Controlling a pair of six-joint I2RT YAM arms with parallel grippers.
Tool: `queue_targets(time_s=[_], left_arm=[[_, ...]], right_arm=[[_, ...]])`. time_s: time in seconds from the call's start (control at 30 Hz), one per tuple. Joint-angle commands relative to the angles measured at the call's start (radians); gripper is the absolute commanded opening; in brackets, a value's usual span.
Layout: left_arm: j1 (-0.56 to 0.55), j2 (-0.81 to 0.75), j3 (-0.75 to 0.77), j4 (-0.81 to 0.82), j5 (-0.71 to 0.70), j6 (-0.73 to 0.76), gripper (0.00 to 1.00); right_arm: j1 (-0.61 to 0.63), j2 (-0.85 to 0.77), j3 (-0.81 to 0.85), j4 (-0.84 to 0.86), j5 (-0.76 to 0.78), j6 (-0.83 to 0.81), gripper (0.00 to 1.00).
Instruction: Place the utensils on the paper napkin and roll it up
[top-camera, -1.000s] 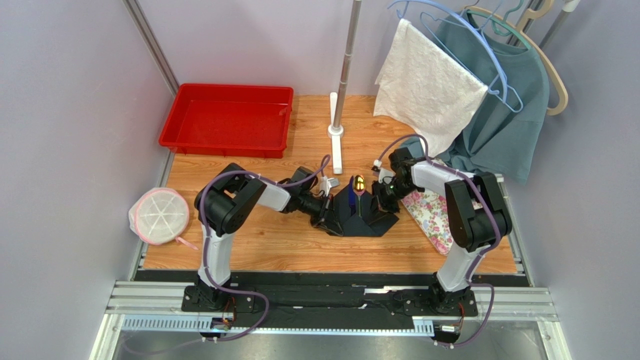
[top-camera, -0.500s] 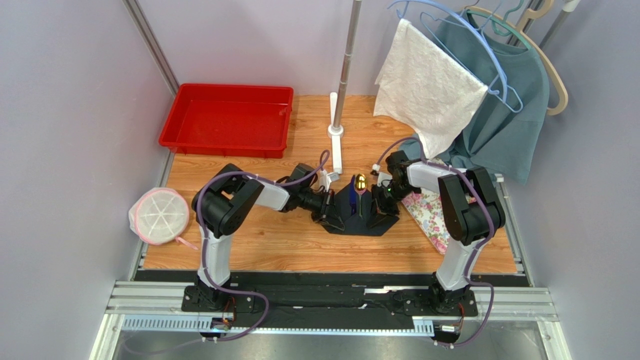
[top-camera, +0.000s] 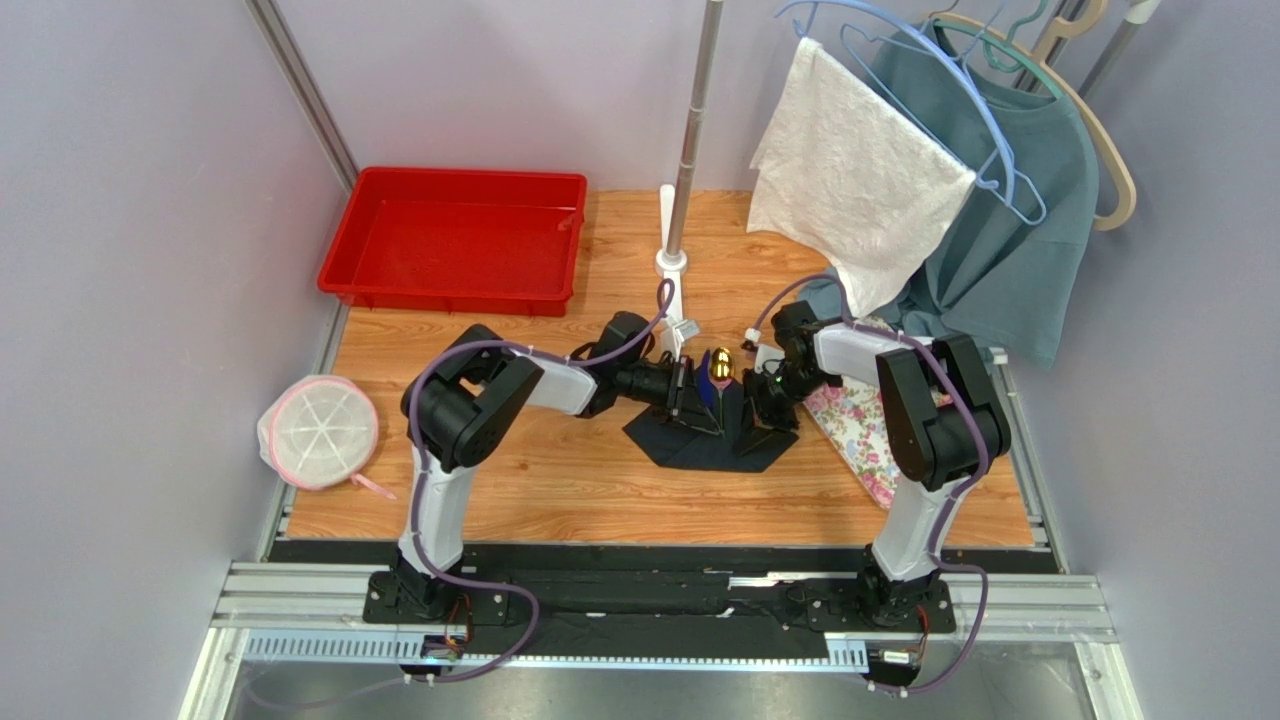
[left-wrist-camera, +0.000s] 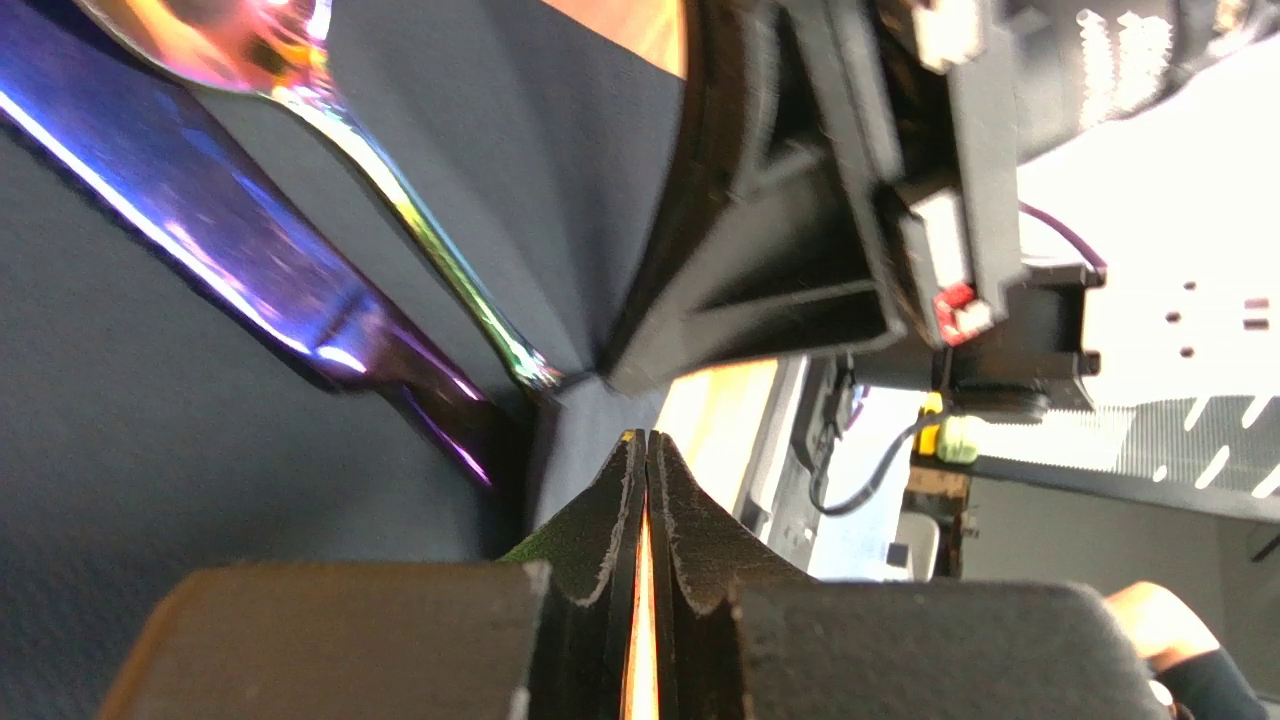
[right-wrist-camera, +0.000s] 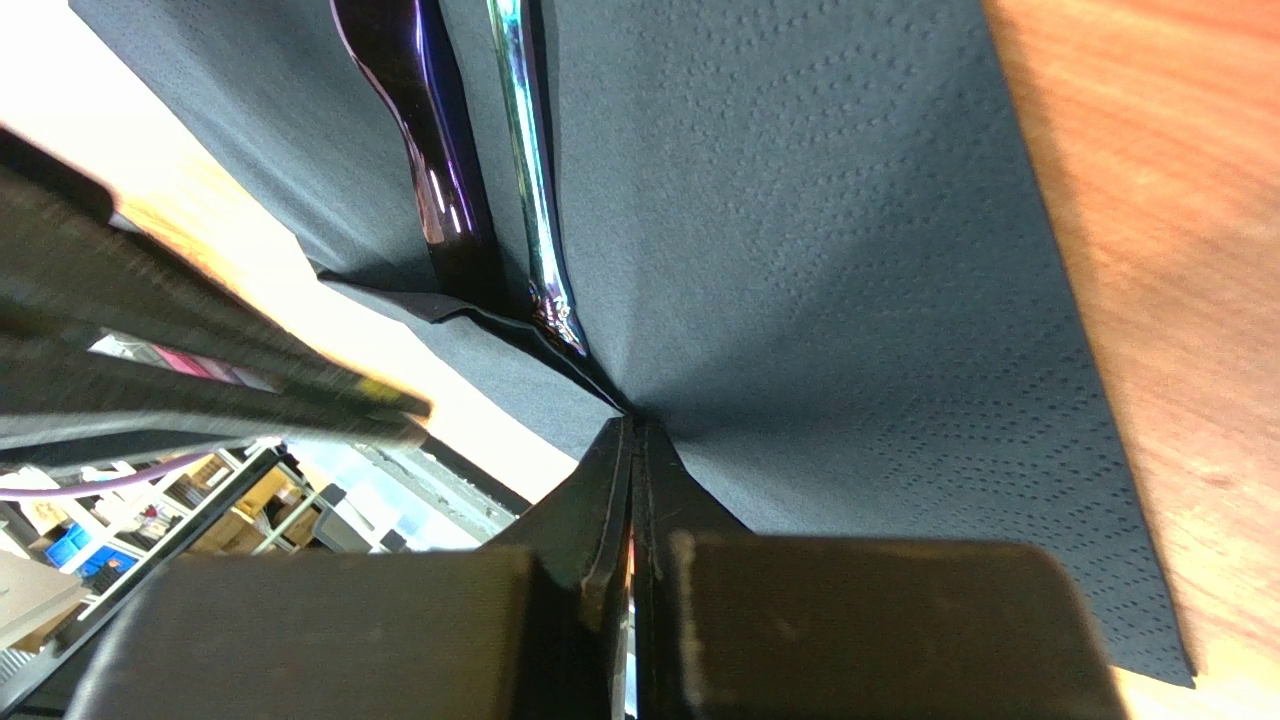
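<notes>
The black paper napkin (top-camera: 706, 443) lies mid-table, with its sides lifted toward the middle. The utensils (top-camera: 720, 368) lie along its centre, gold ends toward the far side. My left gripper (top-camera: 693, 393) is at the utensils' left side, jaws shut on a raised fold of the napkin (left-wrist-camera: 150, 450). In the left wrist view its tips (left-wrist-camera: 646, 438) sit beside the blue-violet handles (left-wrist-camera: 301, 323). My right gripper (top-camera: 760, 402) is at the utensils' right side. Its tips (right-wrist-camera: 631, 428) are shut on the napkin (right-wrist-camera: 812, 225) where it gathers beside the handles (right-wrist-camera: 421, 150).
A floral mat (top-camera: 864, 428) lies right of the napkin, under the right arm. A red tray (top-camera: 451, 237) is at the far left. A pole stand (top-camera: 673, 263) rises just behind the napkin. A white cloth (top-camera: 857, 165) and a teal shirt (top-camera: 1007, 225) hang far right. A white round container (top-camera: 319, 432) sits at the left edge.
My left gripper has moved right and away. The right gripper has barely shifted.
</notes>
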Motion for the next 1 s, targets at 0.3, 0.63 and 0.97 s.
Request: queue_targets(time_s=[0.3,0.63,0.97], left_arm=[[-0.002,0.089,0.028,0.095,-0.03,-0.053,0.05],[-0.001,0.097,0.037,0.085,-0.031,-0.047,0.05],[0.002,0.101,0.036,0.081,-0.031,-0.038,0.04]], right_arm=[[-0.01,-0.111,0.051,-0.066,0.086,-0.009,0.15],[-0.057,-0.197,0.062,-0.13,0.328,-0.014,0.64],[-0.058,-0.145,0.004,-0.081,0.411,0.006,0.81]])
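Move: The left hand's shut fingers hover about 3 cm above the spot they go for, the folded napkin edge across the handle ends, roughly 1 cm ahead. From there the spoon bowl lies some 9 cm ahead and level sideways, the knife blade about 8 cm ahead and 2 cm left. The right hand, its closed tips on that fold, has the napkin's right corner roughly 7 cm to its right and 1 cm ahead; the floral pad's middle is about 19 cm right and 3 cm ahead. The left hand drops about 2.5 cm, sets its nearly closed fingertips down on the napkin's fold by the end of the spoon handle, and stays there to hold the flap. Once it is down, the right hand comes free of the fold and goes about 7 cm right and 2 cm forward towards the napkin's right corner, rising some 3 cm on the way and easing down about 1 cm at the end, while its fingers open wide and tilt some 20 degrees more steeply down. ##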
